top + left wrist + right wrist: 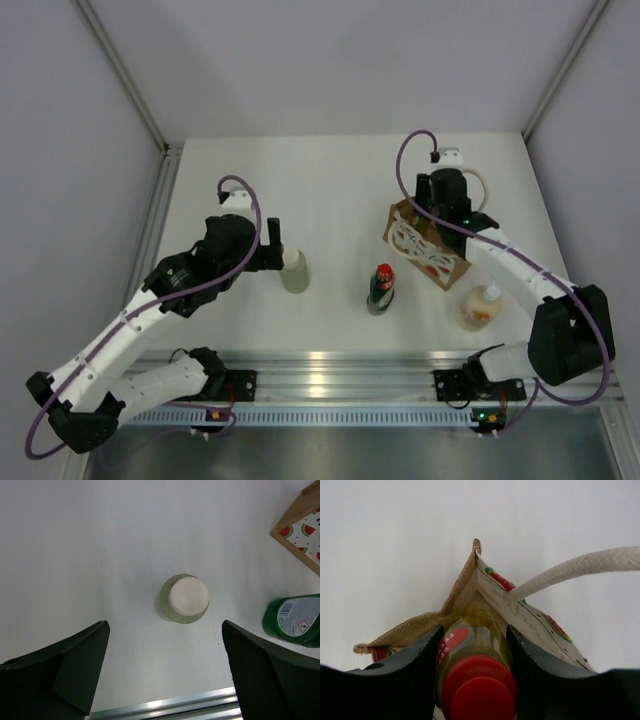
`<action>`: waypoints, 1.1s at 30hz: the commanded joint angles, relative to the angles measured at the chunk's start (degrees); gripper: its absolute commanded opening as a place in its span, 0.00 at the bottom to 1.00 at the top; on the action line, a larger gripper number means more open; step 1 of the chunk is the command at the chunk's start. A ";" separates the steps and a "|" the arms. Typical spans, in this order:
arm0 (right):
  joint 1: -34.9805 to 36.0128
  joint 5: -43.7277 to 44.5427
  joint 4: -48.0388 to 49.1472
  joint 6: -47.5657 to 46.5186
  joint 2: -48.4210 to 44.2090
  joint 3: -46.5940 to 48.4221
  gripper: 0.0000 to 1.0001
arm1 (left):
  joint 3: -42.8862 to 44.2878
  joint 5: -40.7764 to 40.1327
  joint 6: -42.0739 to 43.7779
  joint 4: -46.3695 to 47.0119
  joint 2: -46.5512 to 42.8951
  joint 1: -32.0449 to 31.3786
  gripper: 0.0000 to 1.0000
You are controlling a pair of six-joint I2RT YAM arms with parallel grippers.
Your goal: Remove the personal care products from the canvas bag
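The canvas bag (425, 243) stands right of centre, watermelon pattern on its side; it also shows in the right wrist view (420, 625). My right gripper (452, 212) is over the bag's mouth, shut on the yellow bottle with a red cap (475, 675), whose lower part is inside the bag. The pale grey-white cylinder (294, 270) stands left of centre. My left gripper (270, 245) hangs open above the cylinder (184, 599), which is clear of the jaws. The dark green bottle (381, 288) stands near the middle. The cream bottle (480, 306) stands right of it.
A pale rope handle (580, 567) arcs over the bag's right side. An aluminium rail (330, 365) runs along the table's near edge. Grey walls close in on both sides and the back. The green bottle (297, 620) and a bag corner (305, 530) show in the left wrist view.
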 commanded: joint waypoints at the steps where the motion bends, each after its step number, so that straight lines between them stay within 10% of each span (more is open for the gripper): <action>1: -0.58 -0.70 1.23 -1.43 -4.54 4.69 0.00 | 2.06 -6.87 1.82 -1.33 -2.80 -0.26 0.98; 33: -0.32 0.71 -12.33 -6.18 -5.42 14.90 0.00 | -3.21 -15.58 -0.90 -0.98 -5.09 -0.17 0.98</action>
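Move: The yellow bottle with the red cap is already pinched in the right fingers and partly raised in the far part of the canvas bag, whose middle lies about 6 cm back, 2 cm right and 12 cm below. The green bottle stands roughly 20 cm back and 13 cm left of the right hand, the milky bottle some 25 cm back and 13 cm right, both about 10 cm lower. From the left hand the bag is about 9 cm ahead, 51 cm right and 18 cm lower. The yellow bottle is drawn farther up out of the bag by the right hand, which keeps its grip and climbs about 6 cm, easing back some 2 cm first and staying nearly level in attitude before it comes to rest. The empty left hand, still wide open, shifts about 5 cm left, away from the pale bottle, with a short rise and dip, turning roughly 10 degrees counter-clockwise. ##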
